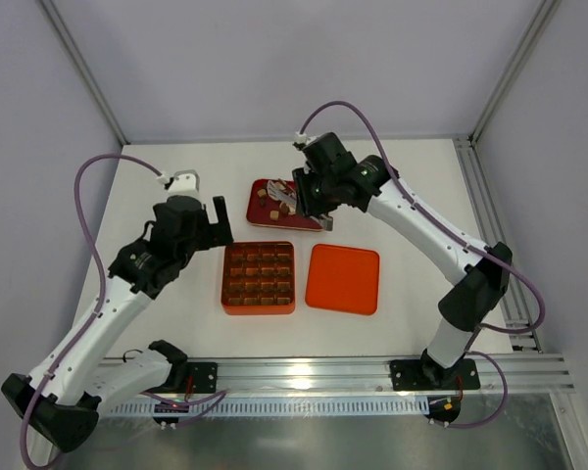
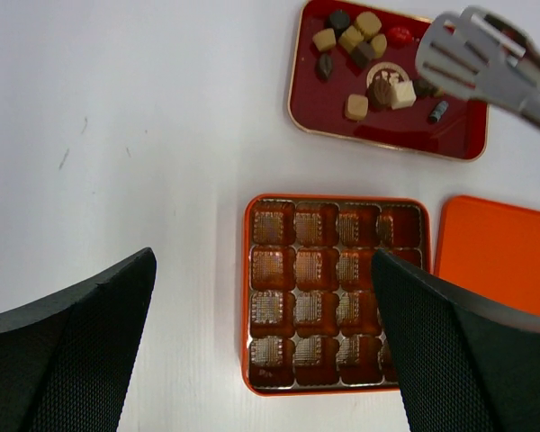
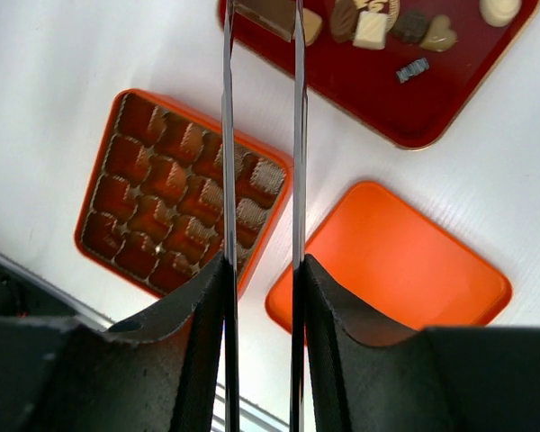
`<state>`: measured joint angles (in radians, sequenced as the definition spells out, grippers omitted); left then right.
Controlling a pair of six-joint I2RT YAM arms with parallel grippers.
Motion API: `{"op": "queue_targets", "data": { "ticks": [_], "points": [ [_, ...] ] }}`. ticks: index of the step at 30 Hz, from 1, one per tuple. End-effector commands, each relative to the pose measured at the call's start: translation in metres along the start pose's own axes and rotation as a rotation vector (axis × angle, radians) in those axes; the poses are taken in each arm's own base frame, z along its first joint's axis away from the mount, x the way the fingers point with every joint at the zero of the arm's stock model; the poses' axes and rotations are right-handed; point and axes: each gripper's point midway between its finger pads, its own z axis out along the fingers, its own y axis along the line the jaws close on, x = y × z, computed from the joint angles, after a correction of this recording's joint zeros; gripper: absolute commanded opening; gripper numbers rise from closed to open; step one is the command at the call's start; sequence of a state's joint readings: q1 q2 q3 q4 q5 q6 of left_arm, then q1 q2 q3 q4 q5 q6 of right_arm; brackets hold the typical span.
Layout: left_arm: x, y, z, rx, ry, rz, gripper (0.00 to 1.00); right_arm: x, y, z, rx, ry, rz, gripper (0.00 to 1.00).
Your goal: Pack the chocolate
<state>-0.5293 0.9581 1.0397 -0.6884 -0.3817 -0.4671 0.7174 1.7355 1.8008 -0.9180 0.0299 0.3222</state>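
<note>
Several pieces of chocolate (image 2: 355,40) in dark brown, tan and cream lie on a dark red tray (image 2: 324,112) at the back of the table (image 1: 274,201). My right gripper (image 3: 263,265) is shut on a pair of metal tongs (image 3: 297,135), whose slotted tips (image 2: 472,58) hang over the tray's middle part. A brown piece (image 3: 265,16) shows between the tips; I cannot tell if it is pinched. My left gripper (image 2: 263,261) is open and holds nothing. It hovers off the back left corner of the orange box (image 2: 335,288), whose cells hold no chocolate.
The box's orange lid (image 1: 343,278) lies flat just right of the box (image 1: 259,277). The tray (image 1: 263,186) sits behind both. An aluminium rail (image 1: 372,372) runs along the near edge, and frame posts stand at the right side.
</note>
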Motion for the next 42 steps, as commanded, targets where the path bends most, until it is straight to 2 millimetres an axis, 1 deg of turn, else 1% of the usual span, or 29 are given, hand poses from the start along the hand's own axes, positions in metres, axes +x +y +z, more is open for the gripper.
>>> {"op": "queue_targets", "data": {
  "ticks": [1, 2, 3, 4, 5, 6, 8, 10, 12, 13, 17, 21, 28, 42],
  "points": [
    [-0.037, 0.007, -0.014, -0.048, -0.095, -0.02, 1.0, 0.004, 0.023, -0.023, -0.051, -0.036, -0.001, 0.39],
    [-0.047, 0.008, -0.018, -0.054, -0.116, -0.028, 1.0, 0.005, 0.027, -0.023, -0.058, -0.036, 0.001, 0.39],
    [-0.049, 0.008, -0.019, -0.059, -0.113, -0.027, 1.0, 0.01, 0.037, -0.024, -0.072, -0.032, -0.012, 0.39],
    [-0.052, 0.01, -0.02, -0.066, -0.116, -0.029, 1.0, 0.014, 0.041, -0.024, -0.078, -0.028, -0.016, 0.39],
    [-0.06, 0.009, -0.025, -0.061, -0.134, -0.038, 1.0, 0.016, 0.047, -0.023, -0.086, -0.028, -0.017, 0.39],
    [-0.062, 0.01, -0.027, -0.063, -0.136, -0.039, 1.0, 0.023, 0.058, -0.023, -0.098, -0.019, -0.036, 0.39],
    [-0.072, 0.009, -0.033, -0.058, -0.155, -0.051, 1.0, 0.03, 0.068, -0.02, -0.107, -0.007, -0.052, 0.39],
    [-0.074, 0.01, -0.037, -0.059, -0.156, -0.054, 1.0, 0.037, 0.08, -0.018, -0.115, 0.001, -0.069, 0.39],
    [-0.081, 0.01, -0.043, -0.054, -0.172, -0.061, 1.0, 0.041, 0.088, -0.013, -0.123, 0.009, -0.076, 0.39],
    [-0.082, 0.011, -0.045, -0.055, -0.174, -0.059, 1.0, 0.045, 0.096, -0.012, -0.135, 0.014, -0.089, 0.39],
    [-0.084, 0.013, -0.049, -0.059, -0.179, -0.057, 1.0, 0.054, 0.11, -0.004, -0.131, 0.027, -0.118, 0.39],
    [-0.083, 0.014, -0.051, -0.059, -0.179, -0.054, 1.0, 0.064, 0.115, 0.009, -0.126, 0.054, -0.134, 0.39],
    [-0.082, 0.015, -0.05, -0.062, -0.181, -0.047, 1.0, 0.065, 0.122, 0.024, -0.122, 0.061, -0.143, 0.39],
    [-0.074, 0.018, -0.048, -0.066, -0.166, -0.038, 1.0, 0.072, 0.131, 0.035, -0.127, 0.073, -0.157, 0.4]
  ]
}}
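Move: The right hand holds the tongs. The empty chocolate box's middle lies about 15 cm to its left, 5 cm back and some 21 cm below. The red tray of chocolates is roughly 16 cm ahead and 8 cm left, and the orange tray about 5 cm back and 7 cm right, both about 22 cm below. For the open left hand, the box's middle is some 6 cm right, 1 cm ahead and 21 cm down. Keeping its grip on the tongs, the right hand carries them off the red tray to over the chocolate box, about 10 cm back and 10 cm left, then sinks some 6 cm, swivelling slightly counter-clockwise. The left hand, still open and empty, rises about 8 cm clear of the box, its fingers tipping up a little. ##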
